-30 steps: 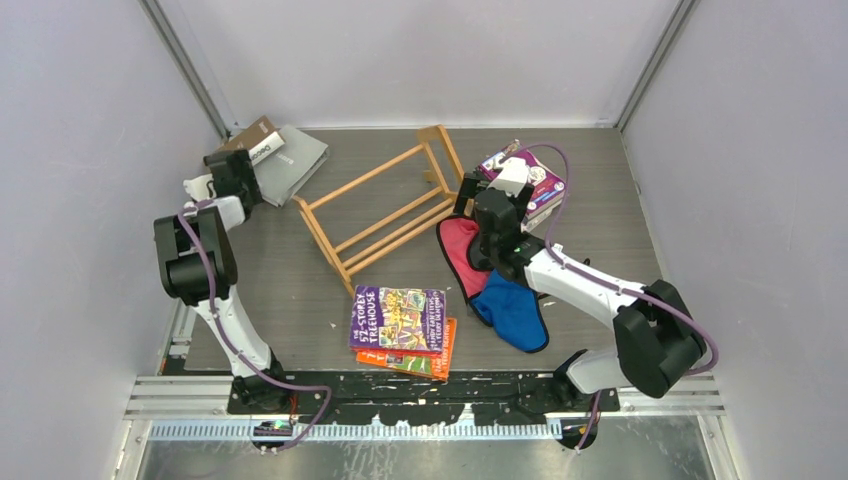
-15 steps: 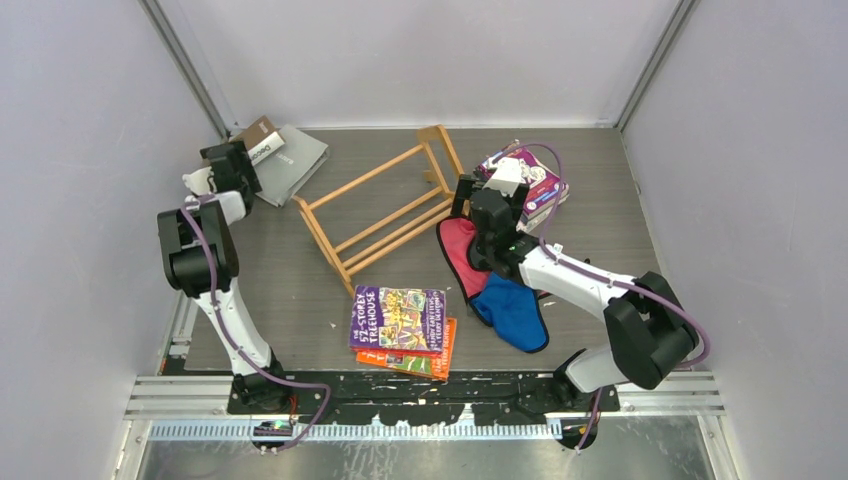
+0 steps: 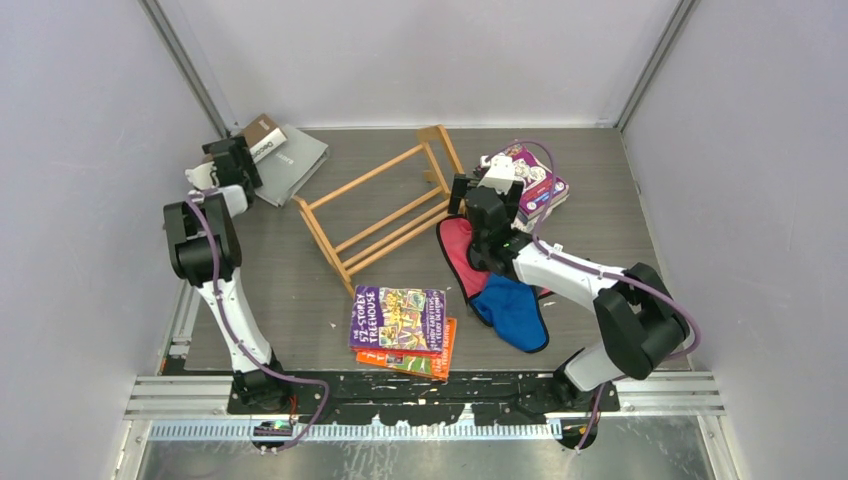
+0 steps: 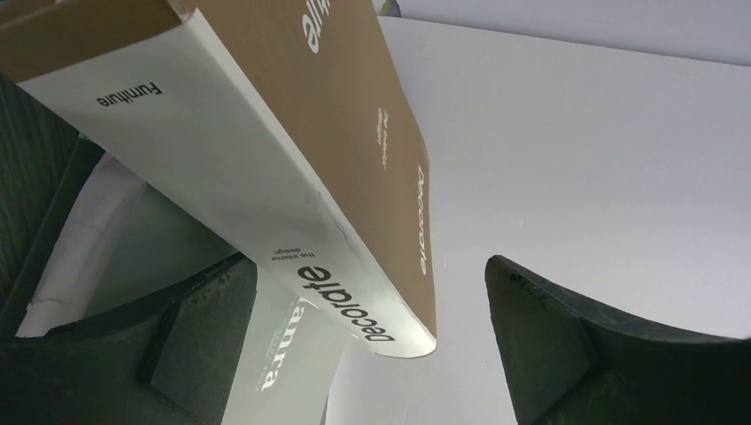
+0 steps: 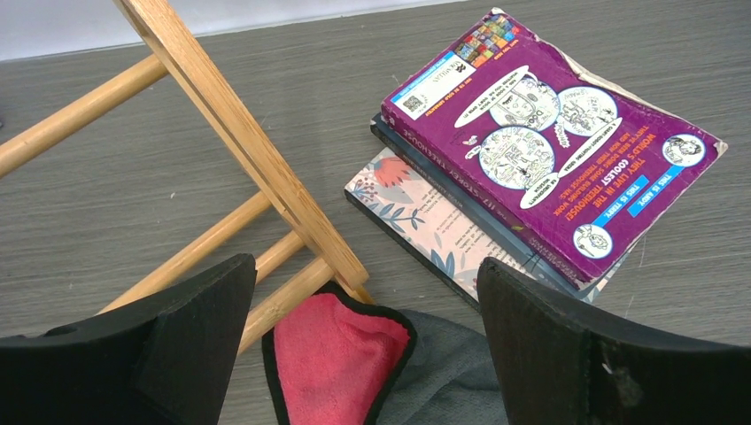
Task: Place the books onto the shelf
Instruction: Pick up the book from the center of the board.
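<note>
My left gripper (image 3: 240,158) is open at the back left, its fingers (image 4: 177,345) on either side of a corner of the brown-and-white "Decorate" book (image 4: 292,168), not closed on it. That book (image 3: 264,133) leans on a big grey book (image 3: 297,163). The light-wood shelf (image 3: 385,205) stands askew mid-table. My right gripper (image 3: 470,200) hangs open over a red cloth (image 5: 332,354), between the shelf's end piece (image 5: 248,150) and a stack of purple (image 5: 549,142), dark and floral (image 5: 403,204) books. A purple Treehouse book (image 3: 398,318) lies on an orange one (image 3: 443,362) near the front.
A blue cloth (image 3: 512,310) lies in front of the red cloth (image 3: 458,250), under my right arm. A grey cloth (image 5: 452,372) shows beside the red one. Grey walls close in the table at the left, back and right.
My left gripper has moved toward the back, closer to the Decorate book. My right gripper has barely moved. Both stay open.
</note>
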Tool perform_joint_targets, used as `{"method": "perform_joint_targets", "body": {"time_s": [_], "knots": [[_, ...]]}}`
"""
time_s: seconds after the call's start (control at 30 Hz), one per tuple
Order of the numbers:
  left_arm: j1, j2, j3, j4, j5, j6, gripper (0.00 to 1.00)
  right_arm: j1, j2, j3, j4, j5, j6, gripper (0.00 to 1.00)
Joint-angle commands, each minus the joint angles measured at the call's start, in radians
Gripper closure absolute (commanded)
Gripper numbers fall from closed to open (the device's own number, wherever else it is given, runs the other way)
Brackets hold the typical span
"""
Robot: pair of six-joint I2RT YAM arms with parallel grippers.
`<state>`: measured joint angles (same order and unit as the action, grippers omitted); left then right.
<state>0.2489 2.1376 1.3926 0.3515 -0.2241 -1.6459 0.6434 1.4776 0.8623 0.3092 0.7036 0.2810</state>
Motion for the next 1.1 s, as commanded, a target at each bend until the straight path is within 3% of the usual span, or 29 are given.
{"method": "perform_joint_targets", "body": {"time_s": [0.0, 0.73, 1.0, 1.07], "knots": [[0.007, 0.018, 0.057, 0.046, -0.007, -0.007, 0.00, 0.002, 0.012, 0.047, 0.065, 0.011, -0.022, 0.00], [0.005, 0.133, 0.165, 0.122, -0.007, 0.020, 0.01, -0.018, 0.069, 0.061, 0.093, -0.016, -0.032, 0.00], [0.005, 0.146, 0.149, 0.237, 0.035, 0.038, 0.38, -0.021, 0.060, 0.051, 0.097, -0.020, -0.024, 0.00], [0.006, 0.134, 0.130, 0.251, 0.035, 0.045, 0.43, -0.021, 0.053, 0.046, 0.097, -0.018, -0.022, 0.00]]}}
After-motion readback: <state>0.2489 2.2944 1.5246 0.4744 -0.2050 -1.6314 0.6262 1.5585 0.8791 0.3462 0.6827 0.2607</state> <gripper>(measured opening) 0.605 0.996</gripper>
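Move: Just ahead of the open left fingers, spine towards them, lies the brown Decorate book: its middle is about 6 cm farther out, 3 cm to the left and 3 cm below. The grey binder under it centres some 9 cm to the hand's right, 3 cm nearer and 7 cm lower; the wooden shelf is roughly 33 cm right and 16 cm nearer. From the right hand the brown book lies about 56 cm left, 20 cm ahead and 9 cm lower. Reaching forward about 4 cm with small rises and dips, the left hand brings its jaws, one above the other, around the brown book's spine, then begins to close them, by some 40 percent, while the fingers tip up about 5 degrees. The upper finger comes onto the cover's spine edge, with the lower one beneath the spine. The right hand, open, sinks about 2 cm by the shelf's end. ##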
